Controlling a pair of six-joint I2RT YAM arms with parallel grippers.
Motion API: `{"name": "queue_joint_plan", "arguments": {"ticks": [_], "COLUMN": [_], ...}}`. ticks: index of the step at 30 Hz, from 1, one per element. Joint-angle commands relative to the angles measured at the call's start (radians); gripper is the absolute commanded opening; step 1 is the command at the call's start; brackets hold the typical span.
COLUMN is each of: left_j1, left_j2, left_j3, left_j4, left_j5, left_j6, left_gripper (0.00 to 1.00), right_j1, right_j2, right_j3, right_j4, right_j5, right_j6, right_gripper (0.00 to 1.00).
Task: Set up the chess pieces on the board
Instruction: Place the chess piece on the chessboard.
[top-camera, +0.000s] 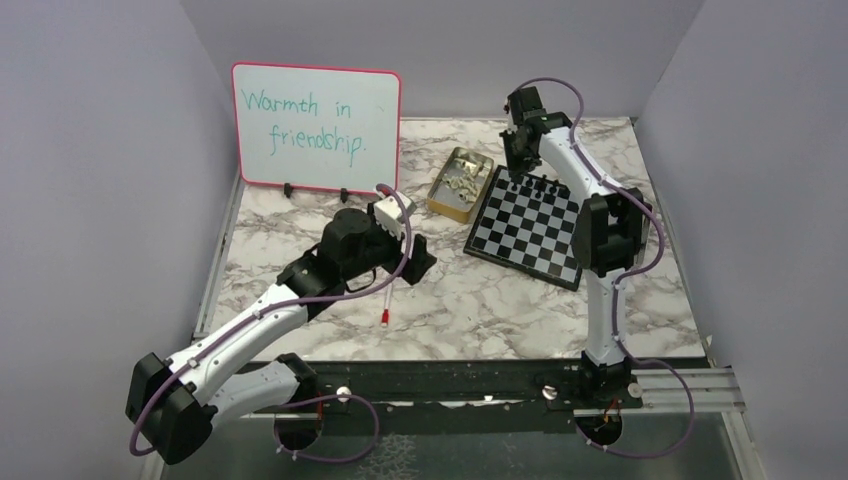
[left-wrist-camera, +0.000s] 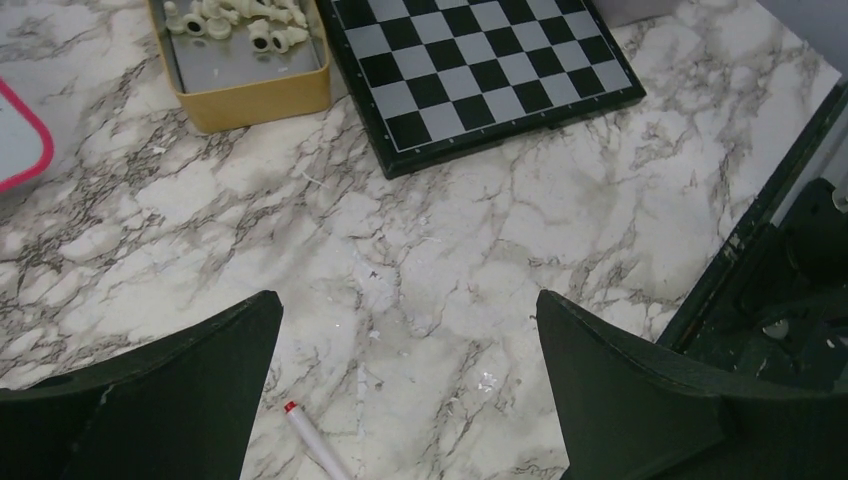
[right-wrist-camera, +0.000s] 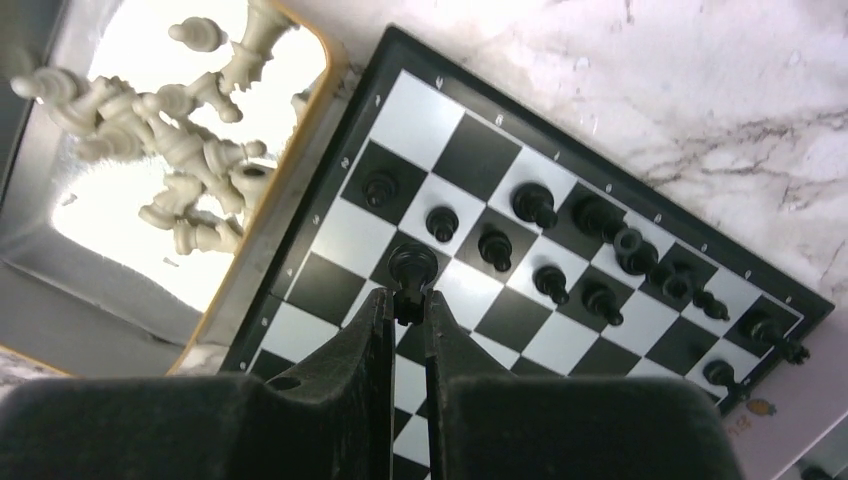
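Observation:
The board (top-camera: 528, 232) lies at the right of the table, with several black chess pieces (top-camera: 535, 183) along its far edge. In the right wrist view those black pieces (right-wrist-camera: 540, 205) stand in two rows on the board (right-wrist-camera: 450, 150). My right gripper (right-wrist-camera: 408, 300) is shut on one black piece (right-wrist-camera: 412, 265), held near its top over a square near the board's corner. My left gripper (left-wrist-camera: 407, 300) hangs open over bare marble, apart from the board (left-wrist-camera: 480, 70). Several cream pieces (right-wrist-camera: 180, 140) lie jumbled in a tin.
The yellow-walled tin (top-camera: 460, 183) sits just left of the board. A pink-framed whiteboard (top-camera: 316, 126) stands at the back left. A white pen with a red tip (left-wrist-camera: 315, 440) lies on the marble under my left gripper. The black base rail (top-camera: 450, 385) runs along the near edge.

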Motion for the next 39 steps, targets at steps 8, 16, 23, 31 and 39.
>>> {"name": "queue_joint_plan", "arguments": {"ticks": [8,16,23,31,39], "left_j1": [0.088,0.08,0.065,0.062,0.062], "left_j2": [-0.033,-0.111,-0.117,-0.131,-0.131], "left_j3": [0.003,-0.063,-0.064,-0.064,-0.064], "left_j4": [0.001,0.025,0.02,0.016,0.015], "left_j5": [-0.125,-0.124,-0.127,-0.127,-0.129], "left_j6": [0.053,0.086,0.089,0.091,0.091], "left_gripper": [0.99,0.99,0.99,0.99,0.99], "right_j1": [0.007,0.001,-0.005,-0.018,-0.02], "right_j2": [0.139,0.222,0.266,0.292,0.317], "right_j3": [0.212,0.268,0.294,0.316,0.316], "right_j4": [-0.055,-0.039,-0.043,-0.06,-0.078], "right_j5": [-0.023,-0.036,-0.032,-0.032,-0.055], "right_j6": [-0.014,-0.004,0.017,0.01,0.0], "right_gripper": [0.14,0.15,0.15,0.16,0.19]}}
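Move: The black piece is in my right fingers. Its goal, the empty far-left corner square of the chessboard, lies about 5 cm ahead, 1 cm left and some 8 cm below them. A black pawn stands 3 cm nearer than that square and 2 cm left of it. The nearest back-row piece is about 2 cm ahead and 4 cm right of my hand; the box of white pieces is some 11 cm left, level with it. From my left hand the corner square lies roughly 29 cm ahead, 19 cm right. My right hand carries the black piece about 4 cm forward, rising slightly at first, then sinks some 6 cm onto the empty corner square behind the pawn. After a small lift it settles down again, and the grip just starts to slacken with the fingers still around the piece. My empty left hand, wide open, drifts about 4 cm left and a little forward. ##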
